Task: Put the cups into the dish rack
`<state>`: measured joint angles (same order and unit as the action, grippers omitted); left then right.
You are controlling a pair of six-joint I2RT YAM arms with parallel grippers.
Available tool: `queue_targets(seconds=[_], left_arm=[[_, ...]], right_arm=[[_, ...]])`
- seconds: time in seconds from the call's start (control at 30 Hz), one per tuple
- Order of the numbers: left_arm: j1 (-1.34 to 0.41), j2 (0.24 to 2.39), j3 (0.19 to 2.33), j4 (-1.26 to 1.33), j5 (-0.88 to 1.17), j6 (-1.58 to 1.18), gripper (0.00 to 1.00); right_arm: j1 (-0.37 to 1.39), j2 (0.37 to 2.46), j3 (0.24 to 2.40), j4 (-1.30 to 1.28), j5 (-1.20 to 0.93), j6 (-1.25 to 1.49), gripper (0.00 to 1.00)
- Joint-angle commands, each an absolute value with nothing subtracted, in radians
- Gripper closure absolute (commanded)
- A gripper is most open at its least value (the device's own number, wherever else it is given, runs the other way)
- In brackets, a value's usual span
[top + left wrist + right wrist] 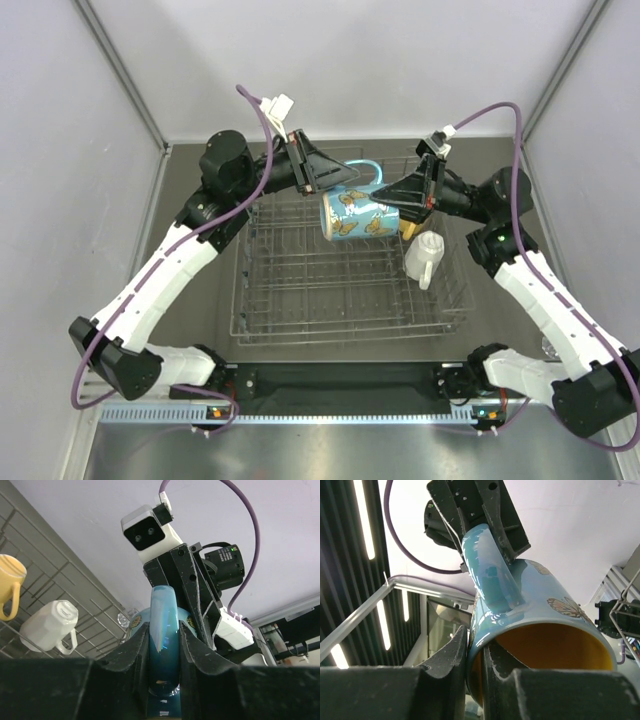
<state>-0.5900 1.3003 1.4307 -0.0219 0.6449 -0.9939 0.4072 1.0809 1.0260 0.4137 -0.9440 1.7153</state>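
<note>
The blue mug (358, 213) with tan butterflies hangs on its side above the grey wire dish rack (248, 325), held from both sides. My left gripper (353, 178) is shut on its handle (164, 605). My right gripper (393, 195) is shut on its rim, one finger inside and one outside (475, 642). The white handled mug (425, 257) lies in the rack's right part, and it also shows in the left wrist view (50, 625). The yellow mug (10, 582) and the clear glass (125, 618) lie near it. The red cup is out of view.
The rack fills the table's middle between grey side walls (60, 200). Its left and front parts show only bare wire tines (300, 290). Both arm bases stand on the black rail (330, 385) at the near edge.
</note>
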Motion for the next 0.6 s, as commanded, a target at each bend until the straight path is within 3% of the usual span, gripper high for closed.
queue_targets(seconds=[0.0,0.03,0.23,0.37,0.57], left_arm=[[-0.617,1.312,1.486,-0.026,0.652,-0.999,0.92],[-0.618,1.315,1.489,-0.041,0.652,-0.993,1.00],[-0.618,1.331,1.557,-0.173,0.601,-0.939,1.00],[-0.617,1.359,1.624,-0.268,0.569,-0.937,1.00],[-0.618,1.385,1.684,-0.313,0.571,-0.963,1.00]], right_arm=[[0.428,1.065,1.075,0.537,-0.897,1.700,1.00],[0.426,1.065,1.074,0.538,-0.896,1.700,1.00],[0.426,1.060,1.066,0.503,-0.907,1.657,0.98],[0.426,1.057,1.077,0.382,-0.917,1.577,0.74],[0.428,1.065,1.071,0.361,-0.931,1.554,0.60]])
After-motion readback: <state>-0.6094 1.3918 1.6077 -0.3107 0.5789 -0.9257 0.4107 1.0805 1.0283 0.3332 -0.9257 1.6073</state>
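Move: The blue cup hangs between both hands: its handle is in the left fingers, its body's middle about 4 cm back, 2 cm right and 3 cm below them. From the right fingers, still on the rim, that middle is about 4 cm left, 1 cm back and 2 cm below. In the rack, some 25 cm below the left hand, the white cup lies about 15 cm right and 1 cm back, the yellow cup 13 cm right and 8 cm ahead. Keep the left fingers pinched on the blue cup's handle and hold steady, then open the right fingers to release the rim, leaving it between them. As they part, ease the left gripper down and forward, about 1.5 cm each way and slightly right, tipping its fingers down some 10 degrees; let the right hand sink about 1 cm as well. ##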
